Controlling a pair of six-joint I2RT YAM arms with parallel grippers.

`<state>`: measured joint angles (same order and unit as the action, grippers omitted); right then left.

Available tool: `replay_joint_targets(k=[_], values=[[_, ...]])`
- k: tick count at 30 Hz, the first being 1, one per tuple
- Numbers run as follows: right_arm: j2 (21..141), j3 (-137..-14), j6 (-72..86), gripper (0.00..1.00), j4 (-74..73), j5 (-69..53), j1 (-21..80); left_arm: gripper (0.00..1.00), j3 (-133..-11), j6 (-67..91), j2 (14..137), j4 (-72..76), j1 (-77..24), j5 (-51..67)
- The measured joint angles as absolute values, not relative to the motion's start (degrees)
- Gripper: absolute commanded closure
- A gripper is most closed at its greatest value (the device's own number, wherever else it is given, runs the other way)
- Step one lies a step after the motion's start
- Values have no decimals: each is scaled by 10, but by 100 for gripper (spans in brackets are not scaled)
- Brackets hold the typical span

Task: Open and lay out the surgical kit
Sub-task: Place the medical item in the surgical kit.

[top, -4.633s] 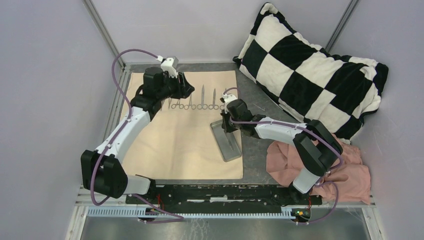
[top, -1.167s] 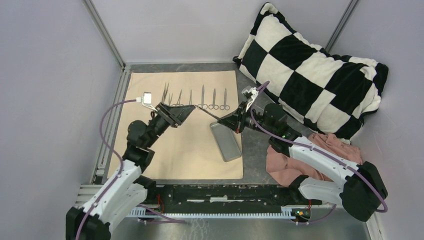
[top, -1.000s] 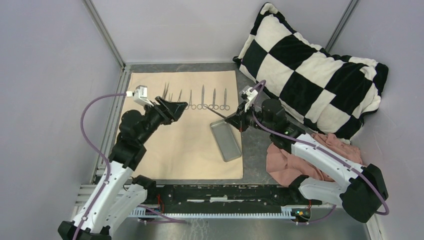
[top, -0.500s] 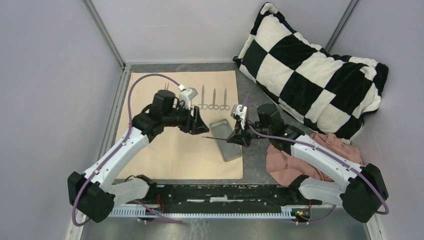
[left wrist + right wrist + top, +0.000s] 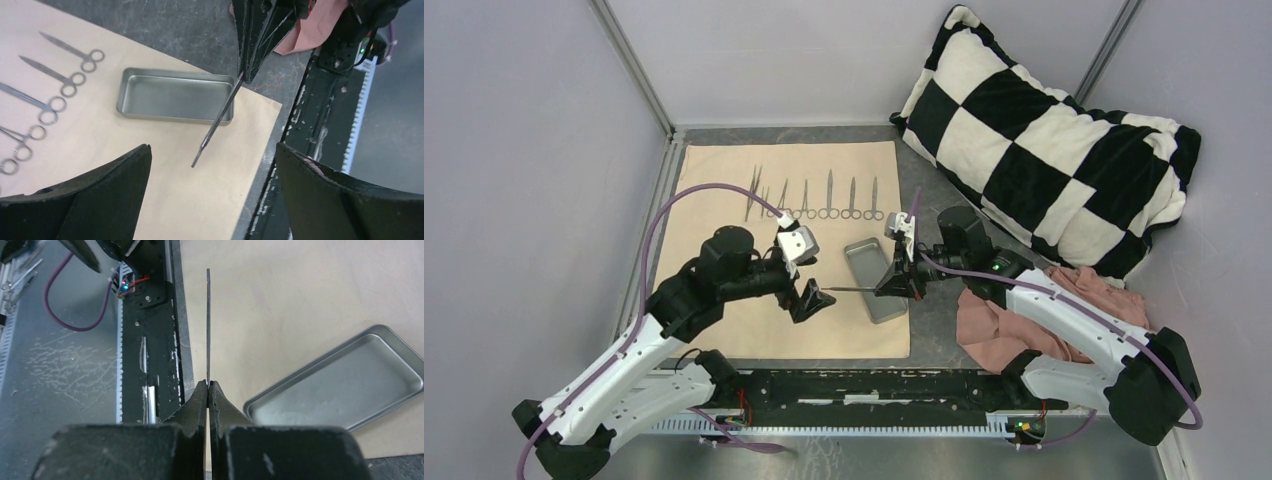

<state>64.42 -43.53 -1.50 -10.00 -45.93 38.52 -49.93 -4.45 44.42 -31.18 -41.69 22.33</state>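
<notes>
The beige cloth wrap (image 5: 754, 320) lies spread flat, with several silver ring-handled instruments (image 5: 829, 196) lined up along its far edge. The small grey tray (image 5: 864, 262) sits on the wrap's right side and holds nothing (image 5: 175, 95). My right gripper (image 5: 892, 285) hovers over the tray, shut (image 5: 208, 382) on a slim steel instrument (image 5: 208, 325). That instrument (image 5: 854, 289) points left, above the cloth. My left gripper (image 5: 812, 298) is open just beyond its free tip. In the left wrist view the tip (image 5: 194, 162) hangs between the wide-spread fingers (image 5: 100, 190), touching neither.
A black-and-white checkered pillow (image 5: 1064, 150) leans at the back right. A pink cloth (image 5: 1114, 320) is bunched under the right arm. The black rail (image 5: 854, 385) runs along the near edge of the table, and walls close in the left and back.
My left arm swung from the instrument row to the near middle of the cloth, and its jaws opened wide. My right gripper rose over the tray, with the instrument now level and pointing left.
</notes>
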Motion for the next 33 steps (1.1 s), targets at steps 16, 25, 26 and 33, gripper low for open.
replay_joint_targets(k=[16,25,26,33], values=[[695,-497,149,100,-57,-494,385,47,-396,-362,380,-265,-471,105],[718,-532,207,100,-46,-505,385,57,-377,-418,368,-203,-474,86],[722,-534,209,100,-46,-505,385,60,-377,-421,372,-199,-474,86],[746,-538,229,100,-53,-504,385,84,-377,-438,399,-192,-482,86]])
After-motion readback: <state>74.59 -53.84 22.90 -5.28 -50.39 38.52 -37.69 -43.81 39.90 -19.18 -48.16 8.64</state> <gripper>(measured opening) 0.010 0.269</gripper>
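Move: The medical item is pinched in the right fingers and points left. Its free end is about 1 cm ahead of the left hand, 2 cm to its right and 8 cm below. For the right hand, the left gripper waits some 11 cm to its left, 1 cm back and about 4 cm higher. The tray's middle is roughly 4 cm ahead of the right hand, 1 cm to its right and 17 cm down; the nearest scissors lie about 23 cm straight ahead, 18 cm down. Forward about 4 cm and, with a dip and a brief rise, down about 3 cm, the left hand comes to the medical item's free end, rolling some 40 degrees as its wide-open fingers close most of the way around it. The right hand keeps its pinch and brings the item up and left, about 4 cm each way, rolling roughly 20 degrees and sinking slightly at the end. ##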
